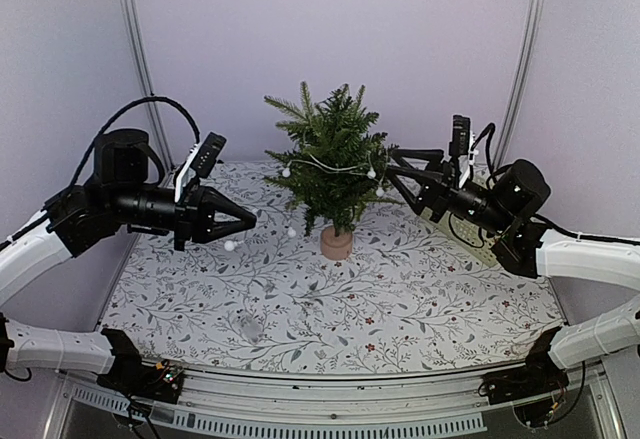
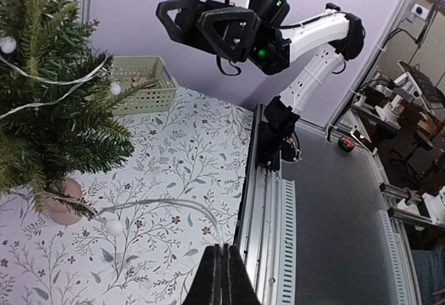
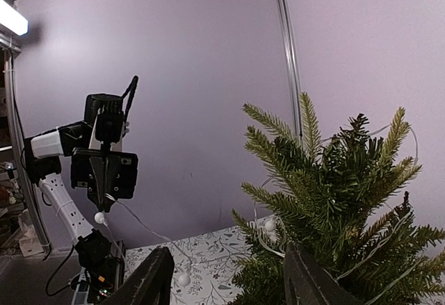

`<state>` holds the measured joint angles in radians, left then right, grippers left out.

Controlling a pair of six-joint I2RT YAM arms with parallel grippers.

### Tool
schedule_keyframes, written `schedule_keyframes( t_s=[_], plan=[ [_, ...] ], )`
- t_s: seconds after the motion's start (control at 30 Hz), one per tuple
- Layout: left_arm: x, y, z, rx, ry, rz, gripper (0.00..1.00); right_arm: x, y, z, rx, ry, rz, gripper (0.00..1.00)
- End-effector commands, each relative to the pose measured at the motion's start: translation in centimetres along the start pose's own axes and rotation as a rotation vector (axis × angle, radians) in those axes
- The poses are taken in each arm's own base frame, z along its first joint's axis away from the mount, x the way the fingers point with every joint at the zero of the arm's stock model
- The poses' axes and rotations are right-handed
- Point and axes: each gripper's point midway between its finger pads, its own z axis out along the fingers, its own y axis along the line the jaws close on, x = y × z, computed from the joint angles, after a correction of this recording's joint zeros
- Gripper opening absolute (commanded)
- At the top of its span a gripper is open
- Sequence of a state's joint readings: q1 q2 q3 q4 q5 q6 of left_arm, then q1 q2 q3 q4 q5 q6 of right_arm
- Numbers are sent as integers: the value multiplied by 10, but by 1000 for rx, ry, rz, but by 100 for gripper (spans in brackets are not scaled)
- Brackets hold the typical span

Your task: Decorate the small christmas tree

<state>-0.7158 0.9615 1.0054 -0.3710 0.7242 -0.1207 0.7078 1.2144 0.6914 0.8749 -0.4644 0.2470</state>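
The small christmas tree point(image 1: 332, 154) stands on a tan round base point(image 1: 336, 243) at the back middle of the table. A white string garland with white beads point(image 1: 371, 173) hangs across its branches. My left gripper point(image 1: 250, 219) is left of the tree and shut on the garland's free end; one bead point(image 1: 229, 246) dangles below it. The left wrist view shows the string point(image 2: 174, 204) running from the shut gripper point(image 2: 224, 253) to the tree point(image 2: 49, 110). My right gripper point(image 1: 392, 174) is open and empty at the tree's right side, with branches point(image 3: 334, 201) just beyond its fingers point(image 3: 156, 277).
A pale green slatted basket point(image 2: 142, 86) sits at the back right, mostly behind my right arm in the top view point(image 1: 482, 242). A small pale object point(image 1: 250, 327) lies on the floral tablecloth at front left. Metal rails point(image 1: 330, 404) edge the table's front.
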Motion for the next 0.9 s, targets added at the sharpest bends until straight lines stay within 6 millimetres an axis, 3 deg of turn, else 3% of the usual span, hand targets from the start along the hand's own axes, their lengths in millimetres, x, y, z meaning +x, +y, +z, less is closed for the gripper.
schedule_keyframes(
  t_s=[0.0,0.23,0.5,0.73,0.87],
  plan=[
    [-7,-15,1,58,-24,53,0,10,8,3,-35,35,15,57],
    [35,-6,9,61,60,-36,0,11,9,1,-31,42,14,56],
    [74,1,5,11,105,-111,0,9,9,1,-29,40,10,56],
    [62,-7,18,65,104,-85,0,11,8,3,-31,43,10,56],
    [70,-6,28,71,163,-75,0,11,7,1,-23,42,9,57]
  ],
)
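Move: The tree stands roughly 24 cm ahead of the left hand, 16 cm to its right, its middle some 14 cm lower. The shut left fingers already hold the loose end of the light string; its slack bulb, short of the pot, hangs about 13 cm ahead, 8 cm right and 14 cm below. From the open right hand the tree's middle is around 16 cm ahead, 12 cm left and 17 cm below. Lowering the string's end in front of the tree and to its left, the left hand sinks about 7.5 cm, mostly in one quick drop after a short hold, while easing back some 2 cm. The wrist rolls and dips by roughly 10 degrees in all; the fingers stay shut on the string, still pointing to the right. ##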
